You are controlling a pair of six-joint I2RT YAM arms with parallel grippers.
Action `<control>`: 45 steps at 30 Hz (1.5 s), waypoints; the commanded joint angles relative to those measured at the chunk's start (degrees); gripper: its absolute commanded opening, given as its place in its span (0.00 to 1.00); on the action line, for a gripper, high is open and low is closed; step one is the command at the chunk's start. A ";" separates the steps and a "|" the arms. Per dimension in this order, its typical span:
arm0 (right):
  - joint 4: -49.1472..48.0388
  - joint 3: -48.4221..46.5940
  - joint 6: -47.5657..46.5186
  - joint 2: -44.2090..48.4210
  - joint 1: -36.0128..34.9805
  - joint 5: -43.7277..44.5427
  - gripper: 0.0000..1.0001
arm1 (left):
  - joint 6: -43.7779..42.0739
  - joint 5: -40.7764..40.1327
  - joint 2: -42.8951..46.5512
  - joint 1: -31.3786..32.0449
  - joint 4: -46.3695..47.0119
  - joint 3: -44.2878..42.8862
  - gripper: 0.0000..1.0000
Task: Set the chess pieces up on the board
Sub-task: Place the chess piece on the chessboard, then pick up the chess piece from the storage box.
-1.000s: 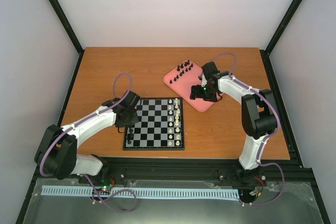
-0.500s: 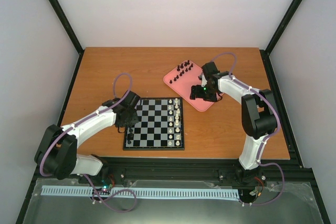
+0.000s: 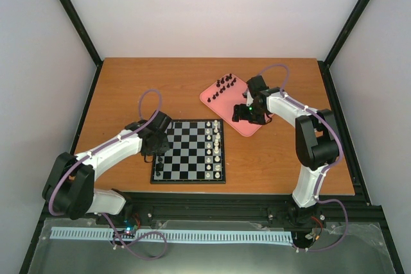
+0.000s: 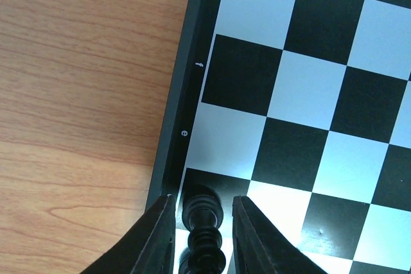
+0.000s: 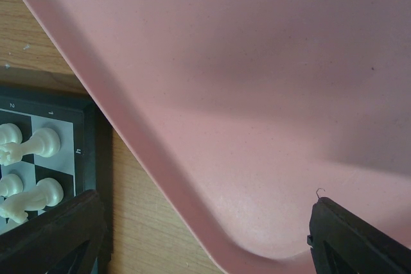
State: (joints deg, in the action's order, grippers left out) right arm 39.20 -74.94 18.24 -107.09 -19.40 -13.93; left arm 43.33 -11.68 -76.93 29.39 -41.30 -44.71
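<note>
The board point(image 3: 188, 180) lies at the near middle of the table. White pieces point(image 3: 216, 149) fill its two right columns. My left gripper point(image 3: 156, 152) hovers over the board's left edge. In the left wrist view its fingers point(image 4: 157, 235) stand open on either side of a black chess piece point(image 4: 204, 222), which stands upright on an edge square with a gap on each side. More black chess pieces point(image 3: 225, 85) stand at the far end of the pink tray point(image 3: 221, 104). My right gripper point(image 3: 247, 115) hangs wide open over the tray's near part point(image 5: 257, 94), holding nothing.
In the right wrist view the board's corner point(image 5: 83, 133) with white pieces point(image 5: 38, 142) sits just left of the tray's rim. Black frame posts rise at the table's back corners, and a rail runs along its near edge.
The left jaws have parted a little from the black piece, which stays standing on its square. Neither arm has visibly moved.
</note>
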 commanded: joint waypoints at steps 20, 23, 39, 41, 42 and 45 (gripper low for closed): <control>0.11 -1.32 -0.56 0.11 -0.38 0.41 1.00 | -2.43 -3.01 -3.86 0.49 -2.16 -10.51 0.51; 0.07 -1.68 -0.50 0.58 -0.29 1.19 1.00 | -4.79 -4.25 -4.95 0.20 -3.37 -14.06 0.54; -1.53 -3.54 0.19 4.24 5.25 0.13 1.00 | -21.52 5.31 -30.19 -3.28 -14.09 -58.67 0.58; -1.29 -5.05 0.26 4.19 6.48 0.15 1.00 | -21.55 8.41 -35.56 -3.28 -16.91 -66.82 0.57; -0.90 -6.11 0.21 3.97 7.07 0.24 1.00 | -21.33 9.47 -38.19 -3.28 -17.48 -69.66 0.58; 0.13 -9.09 -0.18 3.74 7.50 1.50 1.00 | -21.91 13.60 -41.28 -3.28 -15.16 -73.82 0.56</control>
State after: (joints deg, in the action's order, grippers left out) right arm 38.98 -79.85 18.28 -105.03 -12.88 -13.87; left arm 24.34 -5.19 -114.28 26.15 -53.67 -112.66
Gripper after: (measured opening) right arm 0.999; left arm 0.575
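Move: A black piece stands already free between the left hand's slightly parted fingers, its middle about 1 cm below the hand point; the next placed piece is 3 cm behind it. The nearest back-row black piece on the pink tray lies some 31 cm ahead and 23 cm right, 3 cm lower. The end pawn is 24 cm ahead, 19 cm right. From the right hand that back-row piece is about 18 cm ahead and 12 cm left. The left fingers, already loose around the just-placed black piece, open wider and lift clear of it. The left hand then sweeps faster and faster over the board towards the black pieces on the tray, about 22 cm forward, 15 cm up and 11 cm right, tilting its fingers outward and turning some 15 degrees clockwise. Late on, the open right hand eases forward, up and to the right, about 4 cm each way. ##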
